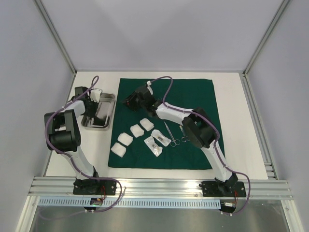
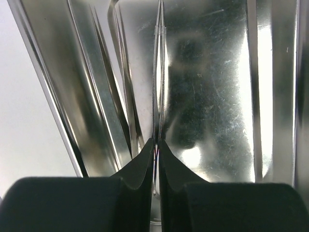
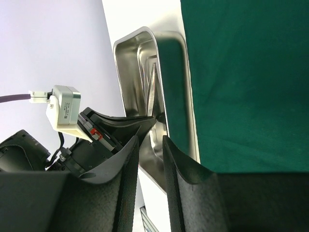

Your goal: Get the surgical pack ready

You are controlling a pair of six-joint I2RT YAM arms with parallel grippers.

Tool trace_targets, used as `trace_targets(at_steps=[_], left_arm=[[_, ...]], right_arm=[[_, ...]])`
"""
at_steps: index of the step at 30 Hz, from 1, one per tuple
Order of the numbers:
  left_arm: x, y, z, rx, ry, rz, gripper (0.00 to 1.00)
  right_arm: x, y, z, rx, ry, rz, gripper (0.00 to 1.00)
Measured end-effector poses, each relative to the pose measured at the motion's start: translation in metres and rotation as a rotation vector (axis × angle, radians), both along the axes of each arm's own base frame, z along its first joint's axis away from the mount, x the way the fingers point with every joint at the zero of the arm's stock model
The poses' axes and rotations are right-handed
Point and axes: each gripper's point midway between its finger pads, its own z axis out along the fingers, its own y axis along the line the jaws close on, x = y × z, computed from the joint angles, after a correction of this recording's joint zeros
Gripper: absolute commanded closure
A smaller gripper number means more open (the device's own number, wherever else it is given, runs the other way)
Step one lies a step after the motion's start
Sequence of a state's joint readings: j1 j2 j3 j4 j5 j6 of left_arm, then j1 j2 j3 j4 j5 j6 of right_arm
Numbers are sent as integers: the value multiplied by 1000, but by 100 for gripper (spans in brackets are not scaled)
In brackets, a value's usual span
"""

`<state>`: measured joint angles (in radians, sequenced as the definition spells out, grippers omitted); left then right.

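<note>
The dark green cloth (image 1: 193,96) of the surgical pack lies spread flat, with several white gauze squares (image 1: 136,130) and slim metal instruments (image 1: 170,133) on its near left part. A small steel tray (image 1: 109,98) stands on the white table just left of the cloth. My left gripper (image 1: 99,112) reaches down into the tray (image 2: 217,72). Its jaws (image 2: 156,145) are pinched on a thin metal instrument (image 2: 158,72) that stands on edge inside. My right gripper (image 1: 128,102) hovers at the cloth's left edge, facing the tray (image 3: 130,58). It (image 3: 154,137) stands open and holds nothing.
Grey enclosure walls and aluminium posts (image 1: 58,38) border the table on three sides. A rail (image 1: 159,186) carrying both arm bases runs along the near edge. A small packet (image 1: 154,143) lies on the cloth beside the scissors.
</note>
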<state>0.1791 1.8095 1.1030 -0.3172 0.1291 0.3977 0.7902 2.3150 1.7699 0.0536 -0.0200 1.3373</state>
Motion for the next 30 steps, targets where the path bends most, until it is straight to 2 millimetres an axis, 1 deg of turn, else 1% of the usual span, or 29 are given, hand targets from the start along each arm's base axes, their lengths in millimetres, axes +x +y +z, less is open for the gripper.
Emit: trace_targets(at_steps=[3, 8, 12, 16, 21, 22, 26, 30], left_arm=[[0, 0, -1, -2, 12, 0, 83], [3, 1, -1, -3, 17, 0, 71], [2, 0, -1, -3, 19, 0, 70], [2, 0, -1, -4, 20, 1, 70], [1, -2, 0, -17, 23, 3, 67], [0, -3, 0, -23, 26, 2, 65], [-3, -10, 0, -58, 40, -16, 65], [0, -14, 6, -76, 30, -28, 65]], right_arm=[[3, -4, -1, 3, -2, -7, 72], [7, -11, -3, -4, -2, -17, 71], [9, -15, -3, -17, -13, -16, 71], [11, -18, 2, -25, -32, -12, 71], [12, -22, 17, -30, -68, -5, 70], [12, -23, 21, -29, -76, -4, 70], [13, -29, 31, -31, -97, -4, 70], [13, -39, 28, -50, -97, -9, 70]])
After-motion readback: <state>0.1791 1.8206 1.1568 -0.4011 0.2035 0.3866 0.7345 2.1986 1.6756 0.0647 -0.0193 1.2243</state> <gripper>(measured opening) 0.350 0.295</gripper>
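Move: At the near end of the tray, the left fingers are still on the near end of the tweezers, whose middle lies about 5 cm ahead and 1 cm lower; the first tweezers lie 3 cm left and 4 cm ahead, the tray's middle 4 cm right and 4 cm ahead. From the empty right hand, the next tweezers are level, 18 cm right and 9 cm down; another pair lies 14 cm right, 2 cm back; the tray 15 cm left, 3 cm back. Opening over the tray floor, the left fingers let go of the tweezers while the hand stays put, then it slips about 1.5 cm right, just starting to rise. The half-open, empty right hand withdraws from the tray towards the tweezers on the cloth, 4 cm to the right and a little forward, rising about 3 cm in the later part as its fingers tip up slightly. ##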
